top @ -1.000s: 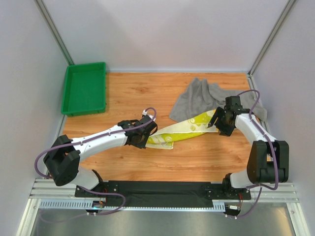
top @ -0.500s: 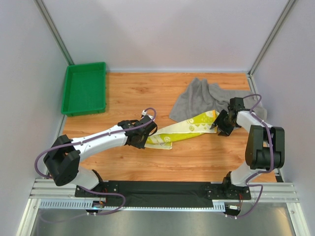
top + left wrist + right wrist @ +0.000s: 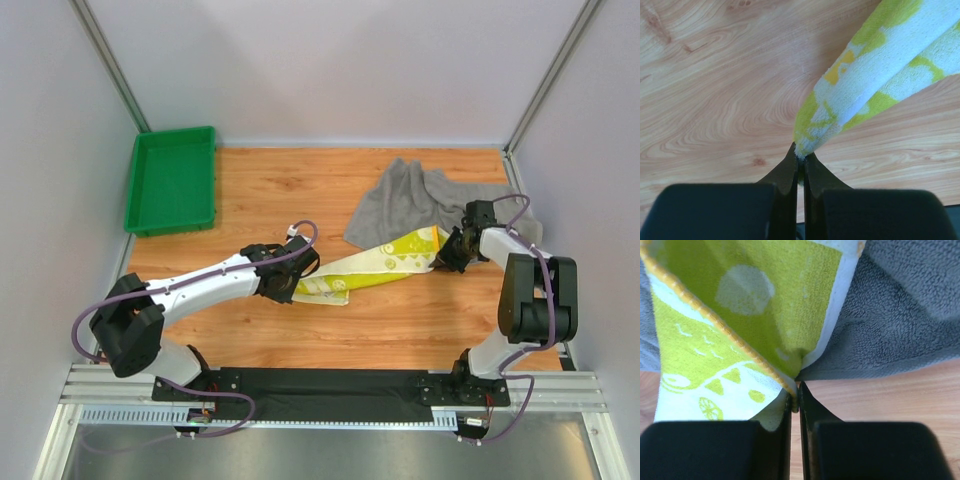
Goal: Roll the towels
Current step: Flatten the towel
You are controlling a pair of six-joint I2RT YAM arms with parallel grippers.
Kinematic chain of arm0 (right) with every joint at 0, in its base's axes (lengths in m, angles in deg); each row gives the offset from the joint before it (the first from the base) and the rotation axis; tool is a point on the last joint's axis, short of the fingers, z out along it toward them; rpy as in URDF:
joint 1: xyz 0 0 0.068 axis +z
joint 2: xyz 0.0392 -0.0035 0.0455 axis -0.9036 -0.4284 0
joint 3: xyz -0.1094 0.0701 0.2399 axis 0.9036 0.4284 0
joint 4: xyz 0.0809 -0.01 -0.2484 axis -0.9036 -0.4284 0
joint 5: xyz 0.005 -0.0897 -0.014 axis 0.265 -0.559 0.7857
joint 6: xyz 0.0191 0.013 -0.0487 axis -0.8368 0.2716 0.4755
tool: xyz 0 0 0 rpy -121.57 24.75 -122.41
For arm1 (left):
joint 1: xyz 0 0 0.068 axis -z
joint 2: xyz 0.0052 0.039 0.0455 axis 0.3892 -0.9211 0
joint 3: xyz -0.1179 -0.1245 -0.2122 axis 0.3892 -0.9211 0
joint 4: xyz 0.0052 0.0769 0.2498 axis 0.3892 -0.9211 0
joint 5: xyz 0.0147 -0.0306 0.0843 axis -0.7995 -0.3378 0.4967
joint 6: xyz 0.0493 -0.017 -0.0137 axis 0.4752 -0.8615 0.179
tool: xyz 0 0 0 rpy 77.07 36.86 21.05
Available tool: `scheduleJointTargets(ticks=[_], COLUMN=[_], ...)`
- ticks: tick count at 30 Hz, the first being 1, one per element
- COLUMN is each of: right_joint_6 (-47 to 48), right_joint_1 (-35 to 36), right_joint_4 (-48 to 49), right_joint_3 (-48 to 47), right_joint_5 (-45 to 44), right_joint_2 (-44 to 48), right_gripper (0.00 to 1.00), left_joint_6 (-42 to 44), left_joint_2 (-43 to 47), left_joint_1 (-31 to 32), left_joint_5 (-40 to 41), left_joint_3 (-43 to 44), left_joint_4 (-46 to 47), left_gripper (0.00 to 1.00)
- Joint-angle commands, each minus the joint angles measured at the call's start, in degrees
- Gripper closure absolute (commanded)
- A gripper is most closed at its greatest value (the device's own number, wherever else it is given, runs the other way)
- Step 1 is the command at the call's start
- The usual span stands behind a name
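The white-yellow towel with a green-yellow print (image 3: 385, 262) stretches as a long strip across the table between my two grippers. My left gripper (image 3: 296, 287) is shut on its left corner (image 3: 812, 135). My right gripper (image 3: 443, 258) is shut on its right corner, pinching the yellow hem (image 3: 794, 395). The grey towel (image 3: 410, 200) lies crumpled at the back right, partly under the printed towel's right end, and fills the upper right of the right wrist view as grey towel (image 3: 905, 315).
A green tray (image 3: 172, 180) sits at the back left corner of the wooden table (image 3: 280, 190). White walls with metal posts close in the sides and the back.
My right gripper has moved in to the printed towel's right corner and closed on it. The towel's right end still lies on the table. The left arm has stayed where it was.
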Motion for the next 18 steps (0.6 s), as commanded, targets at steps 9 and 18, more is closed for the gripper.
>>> scheduleJointTargets(ticks=[9,18], right_joint_6=[1.14,1.23], right_joint_1=[0.16,1.30], right_joint_4=[-7.88,-16.31], right_joint_3=[0.02,1.78], right_joint_5=[4.16,10.40], right_joint_2=[14.62,29.21], right_gripper=[0.96,1.00], left_joint_6=[0.92,0.22], left_joint_2=[9.10,19.91], left_joint_1=[0.10,0.10], left_joint_5=[4.21,5.62], left_joint_3=[4.11,5.95], left_joint_4=[-10.13,-19.69], left_gripper=[1.00,1.00])
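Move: Both hands already pinch the yellow-green towel. Its middle lies about 17 cm to the left hand's right and 7 cm ahead, slightly below. From the right hand the same middle is roughly 14 cm left and level with it fore and aft. The grey towel's middle is some 16 cm straight ahead of the right hand, and 23 cm ahead and 33 cm right of the left hand. Both hands keep their pinch and lift the yellow-green towel, left about 7 cm while drawing left, right about 10. ##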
